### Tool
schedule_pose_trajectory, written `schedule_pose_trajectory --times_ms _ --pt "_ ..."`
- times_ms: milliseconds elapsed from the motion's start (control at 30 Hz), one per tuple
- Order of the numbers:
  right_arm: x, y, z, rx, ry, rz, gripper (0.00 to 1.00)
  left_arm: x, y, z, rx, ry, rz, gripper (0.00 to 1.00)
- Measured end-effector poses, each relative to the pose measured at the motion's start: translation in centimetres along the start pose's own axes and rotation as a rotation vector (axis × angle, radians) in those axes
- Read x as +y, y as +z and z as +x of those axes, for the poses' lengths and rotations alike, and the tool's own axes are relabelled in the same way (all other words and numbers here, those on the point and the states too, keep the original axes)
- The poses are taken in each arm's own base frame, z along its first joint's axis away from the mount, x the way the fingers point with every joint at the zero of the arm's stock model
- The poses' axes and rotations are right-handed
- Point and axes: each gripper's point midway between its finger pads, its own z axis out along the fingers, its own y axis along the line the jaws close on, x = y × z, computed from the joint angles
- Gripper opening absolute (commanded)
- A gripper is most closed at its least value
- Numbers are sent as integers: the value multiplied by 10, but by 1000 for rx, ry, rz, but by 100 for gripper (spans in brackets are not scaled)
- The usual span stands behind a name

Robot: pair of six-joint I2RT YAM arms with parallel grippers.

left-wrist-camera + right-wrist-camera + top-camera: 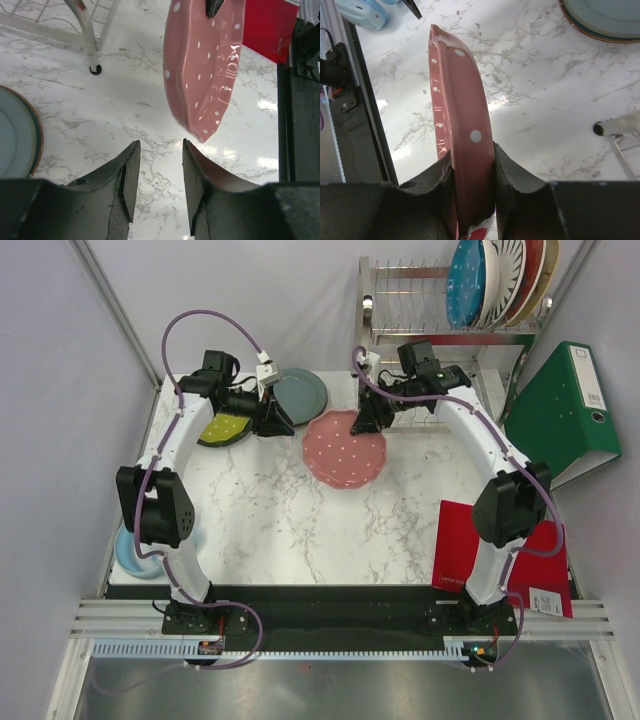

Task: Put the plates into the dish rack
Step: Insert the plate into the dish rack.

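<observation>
My right gripper (pixel 369 420) is shut on the rim of the pink plate (pixel 345 452) with white dots, which hangs tilted over the marble table. In the right wrist view both pads (pixel 507 167) press that plate's (pixel 457 100) edge. My left gripper (pixel 276 419) stands open and empty just left of it, its jaws (pixel 160 170) parted short of the plate's (pixel 207 70) near edge. A grey-blue plate (pixel 300 392) and a lime plate (pixel 225 428) lie by the left arm. The dish rack (pixel 400 315) stands back right with a teal plate (pixel 465 280) and others upright on its top tier.
A green binder (pixel 565 410) leans right of the rack. A red folder (pixel 495 545) lies near the right arm's base. A pale blue object (pixel 135 550) sits at the table's left edge. The rack's foot (pixel 95 69) stands near the pink plate.
</observation>
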Motion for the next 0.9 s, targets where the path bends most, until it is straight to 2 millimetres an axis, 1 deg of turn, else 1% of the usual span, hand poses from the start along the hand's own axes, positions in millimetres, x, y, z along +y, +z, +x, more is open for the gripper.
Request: schedule_pose_trajectory --times_ms 33,133,300,333,400,467,500,567,633,700,800,900 --pt "-3 -4 -2 -7 6 18 0 2 -3 -2 -8 6 -10 48" --pt "-7 -12 -8 -27 17 57 0 7 -7 -6 -31 4 -18 49" --pt "-5 -16 -21 -52 19 86 0 6 -5 -11 -49 -5 -10 49" --pt "-4 -18 -26 -57 20 99 0 6 -4 -12 -51 -6 -10 49" --pt "-5 -26 -43 -83 12 134 0 8 -4 -13 -53 -9 -16 48" --pt "-5 -41 -76 -142 -15 176 0 10 -5 -14 -53 -9 -27 48" --pt "-4 -50 -97 -188 -41 197 0 12 -6 -14 -53 -6 -36 48" --pt "1 -77 -147 -320 -112 245 0 16 -10 -16 -55 0 -57 47" --pt "8 -106 -188 -457 -187 300 0 18 -15 -18 -54 8 -82 47" --pt "18 -134 -216 -574 -235 353 0 19 -18 -21 -59 14 -95 47" --pt "25 -167 -242 -718 -273 448 0 20 -21 -25 -68 18 -106 46" --pt "26 -198 -270 -866 -312 559 0 21 -20 -23 -72 -2 -106 45"
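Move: Over to the right and beyond the right hand, which already holds the pink plate's edge, the free slot on the rack's upper tier lies about 22 cm ahead, 17 cm to the right and 14 cm higher. The blue dotted plate bounds it, roughly 5 cm farther right of the slot and level with it. The tier's near left corner stands some 18 cm ahead of this hand, 2 cm right and 8 cm up. From the empty left hand the slot is about 22 cm ahead, 36 cm right and 14 cm up. Lifting the pink plate, slowly at first and then fast, the right hand climbs some 32 cm, working forward and a little right towards the rack. Its fingers keep their pinch while the wrist turns about 60 degrees, swinging them from left-and-down to forward-left and slightly up. The left hand, open and already off the plate, eases forward and up a few centimetres. ##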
